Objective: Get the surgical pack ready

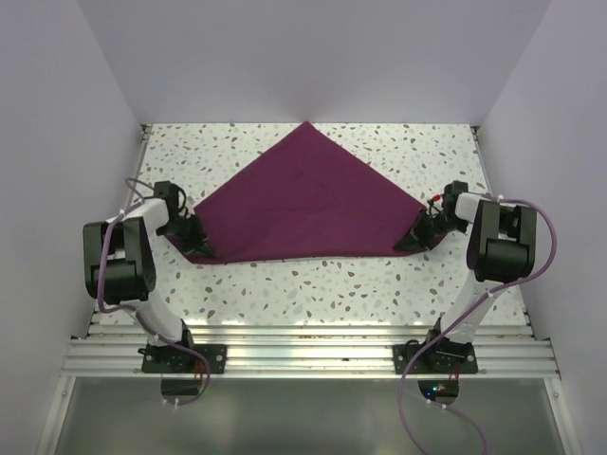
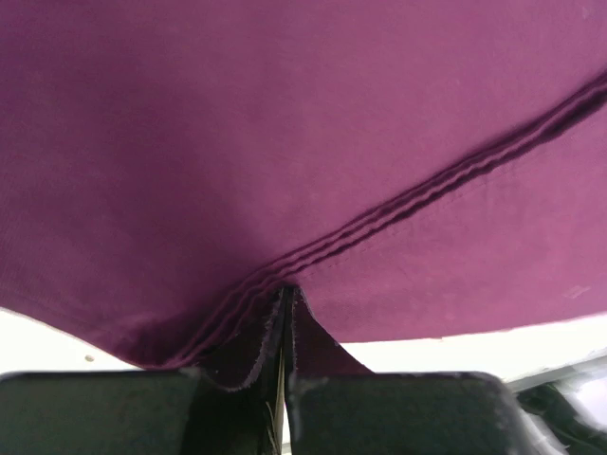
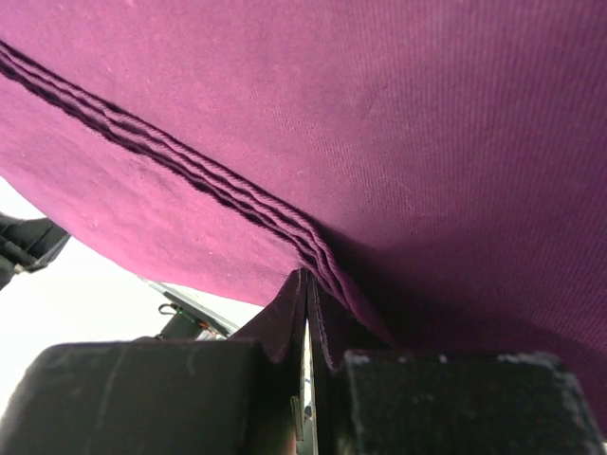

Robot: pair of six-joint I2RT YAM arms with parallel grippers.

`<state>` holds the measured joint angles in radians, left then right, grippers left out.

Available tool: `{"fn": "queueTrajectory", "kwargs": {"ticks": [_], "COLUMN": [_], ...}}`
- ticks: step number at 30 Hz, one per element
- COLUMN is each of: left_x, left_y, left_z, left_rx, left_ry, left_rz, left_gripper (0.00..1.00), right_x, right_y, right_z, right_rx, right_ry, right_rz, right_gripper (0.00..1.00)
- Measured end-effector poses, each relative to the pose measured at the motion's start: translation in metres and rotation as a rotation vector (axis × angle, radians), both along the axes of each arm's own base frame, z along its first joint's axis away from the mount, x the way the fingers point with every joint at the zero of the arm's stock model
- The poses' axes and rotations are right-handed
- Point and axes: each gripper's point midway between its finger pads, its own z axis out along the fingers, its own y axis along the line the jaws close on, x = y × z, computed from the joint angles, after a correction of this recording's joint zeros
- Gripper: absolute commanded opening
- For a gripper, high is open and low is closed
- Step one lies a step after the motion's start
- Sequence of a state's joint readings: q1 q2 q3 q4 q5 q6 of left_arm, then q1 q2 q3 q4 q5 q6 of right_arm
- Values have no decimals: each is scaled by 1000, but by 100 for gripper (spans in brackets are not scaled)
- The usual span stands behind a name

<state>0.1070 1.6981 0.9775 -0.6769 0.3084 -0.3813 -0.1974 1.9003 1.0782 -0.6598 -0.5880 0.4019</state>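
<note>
The surgical pack's dark magenta-purple cloth (image 1: 308, 204) lies folded into a wide triangle on the speckled table, its apex at the far edge. My left gripper (image 1: 196, 238) is shut on the cloth's left corner. My right gripper (image 1: 417, 233) is shut on the right corner. In the left wrist view the cloth (image 2: 285, 142) fills the frame, and a stitched hem runs down into the left gripper (image 2: 283, 379), which pinches a fold. In the right wrist view the cloth (image 3: 398, 133) hangs the same way, with its hemmed corner clamped in the right gripper (image 3: 305, 353).
White walls (image 1: 57, 142) close in the speckled tabletop (image 1: 322, 284) on the left, right and back. An aluminium rail (image 1: 303, 351) carrying both arm bases runs along the near edge. Purple cables (image 1: 531, 256) loop off each arm.
</note>
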Motion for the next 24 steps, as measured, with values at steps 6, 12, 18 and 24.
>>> {"fn": "queueTrajectory", "kwargs": {"ticks": [6,12,18,24], "left_x": [5,19,43,51], "left_y": [19,42,73,101], "left_z": [-6,1,27,51], "left_rx": [-104,-9,97,163], "left_ry": [32,3,-88,-157], "left_rz": [106,120,157,237], "left_gripper": [2,17,27,47], "right_x": [1,2,2,4], "right_y": [-4,-7,-10,-12], "right_z": [-1,-1,-1,1], "right_rx": [-5,-17,-23,-38], "right_ry": [41,68,84,80], "right_rz": [-7,-10,-14,-15], "right_gripper": [0,0,0,1]}}
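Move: The purple wrap's left corner lies about 11 cm left of the left hand and 4 cm ahead, a centimetre lower; the front-left end of the fold is some 3 cm left and 3 cm back. From the right hand, the wrap's right corner is roughly 11 cm to the right and 4 cm ahead, and the folded near edge about 2 cm back, straight behind, both about 1 cm lower. The layered crease of the purple wrap is first rubbed left by the shut left fingertips, low down for 2 to 3 cm; then the left hand leaves it, swinging left, forward and up towards the wrap's left corner, opening to nearly half, about 10 cm left in all. The right hand keeps its shut tips on the crease, creeping about 1 cm right and tilting slightly. ##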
